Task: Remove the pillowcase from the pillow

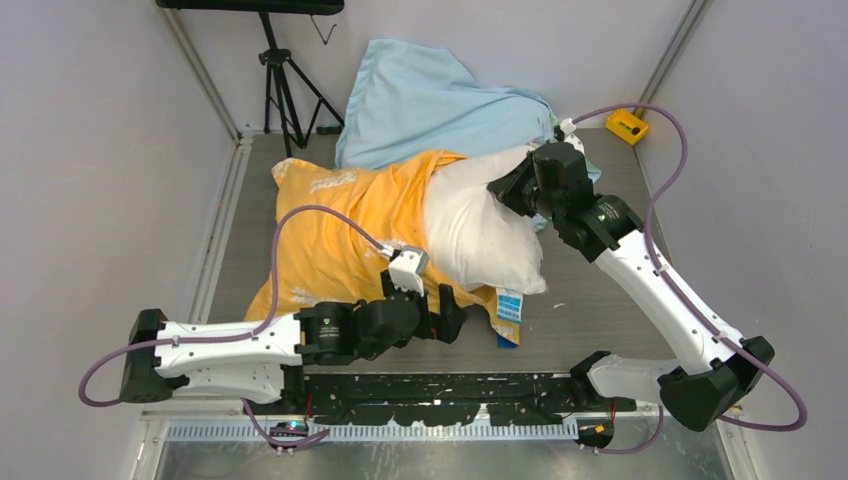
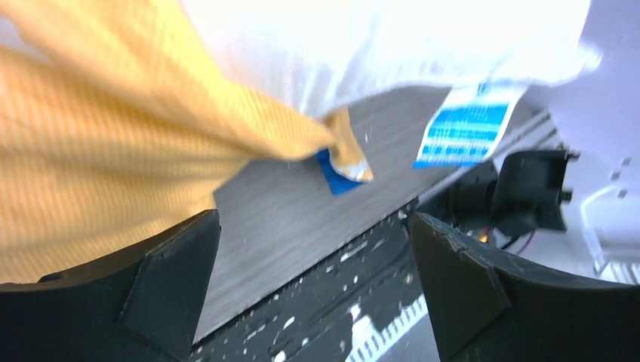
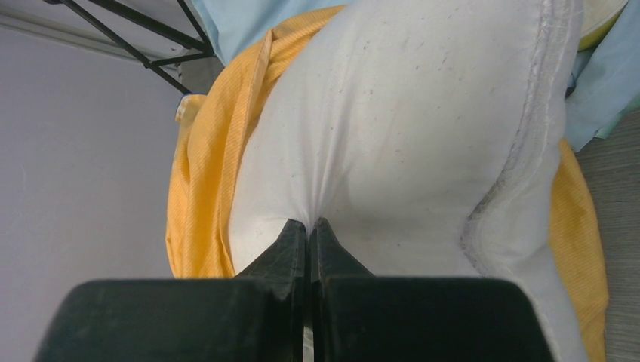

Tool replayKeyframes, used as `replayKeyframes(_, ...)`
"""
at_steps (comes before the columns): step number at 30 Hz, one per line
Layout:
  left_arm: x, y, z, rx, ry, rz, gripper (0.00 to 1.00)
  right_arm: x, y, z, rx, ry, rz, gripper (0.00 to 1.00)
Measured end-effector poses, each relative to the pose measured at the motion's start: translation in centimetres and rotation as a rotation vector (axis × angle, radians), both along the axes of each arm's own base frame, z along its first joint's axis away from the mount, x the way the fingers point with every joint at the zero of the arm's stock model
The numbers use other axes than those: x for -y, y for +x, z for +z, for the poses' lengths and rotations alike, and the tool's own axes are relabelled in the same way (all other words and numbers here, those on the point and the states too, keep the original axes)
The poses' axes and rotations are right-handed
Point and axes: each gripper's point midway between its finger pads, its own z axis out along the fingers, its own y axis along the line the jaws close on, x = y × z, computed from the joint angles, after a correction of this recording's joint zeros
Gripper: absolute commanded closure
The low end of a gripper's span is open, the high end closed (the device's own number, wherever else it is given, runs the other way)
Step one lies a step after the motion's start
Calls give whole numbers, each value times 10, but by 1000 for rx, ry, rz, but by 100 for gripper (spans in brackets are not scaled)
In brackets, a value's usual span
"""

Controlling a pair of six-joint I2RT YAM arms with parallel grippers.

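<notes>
The orange-yellow pillowcase (image 1: pixel 335 235) lies bunched on the table and covers the left part of the white pillow (image 1: pixel 480 225), whose right half sticks out bare. My right gripper (image 3: pixel 310 225) is shut on a pinch of the pillow's white fabric (image 3: pixel 392 136) near the middle of its bare part. My left gripper (image 2: pixel 313 249) is open and holds nothing, hovering over the table's near edge beside the pillowcase's front corner (image 2: pixel 343 154) with its blue edging. In the overhead view the left gripper (image 1: pixel 460 322) sits just in front of the pillowcase hem. The pillow's blue tag (image 1: pixel 509 305) hangs at the near corner.
A pale light-blue cloth (image 1: pixel 440 100) is heaped at the back of the table behind the pillow. A black tripod (image 1: pixel 285 85) stands at the back left and a yellow device (image 1: pixel 627 124) at the back right. White walls close in both sides.
</notes>
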Motion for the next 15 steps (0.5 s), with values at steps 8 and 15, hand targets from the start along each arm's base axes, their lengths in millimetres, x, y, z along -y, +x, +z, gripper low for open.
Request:
replayKeyframes(8, -2, 52, 10, 6, -24, 154, 23, 2, -3, 1, -7, 9, -6, 100)
replayKeyframes(15, -24, 81, -10, -33, 2, 235, 85, 21, -15, 2, -6, -44, -48, 100)
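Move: The pillowcase's open hem, where it crosses the near side of the pillow, lies about 8 cm ahead of the left hand, 2 cm left and 3 cm lower. The pillow's middle is some 15 cm ahead, 6 cm right and slightly lower; its blue-and-white label hangs about level in reach, 11 cm to the right and 10 cm below. From the right hand, which already pinches the pillow, that hem is roughly 12 cm back, 12 cm left and 12 cm lower. The pillowcase's hem is what the left hand goes for: it travels about 8 cm forward, easing left late and dipping after a small rise, turns some 15 degrees counter-clockwise, and its wide-open fingers close most of the way, pinching a fold of the orange edge. The right hand keeps its shut grip on the pillow and starts drawing it right and back, about 2.5 cm. ##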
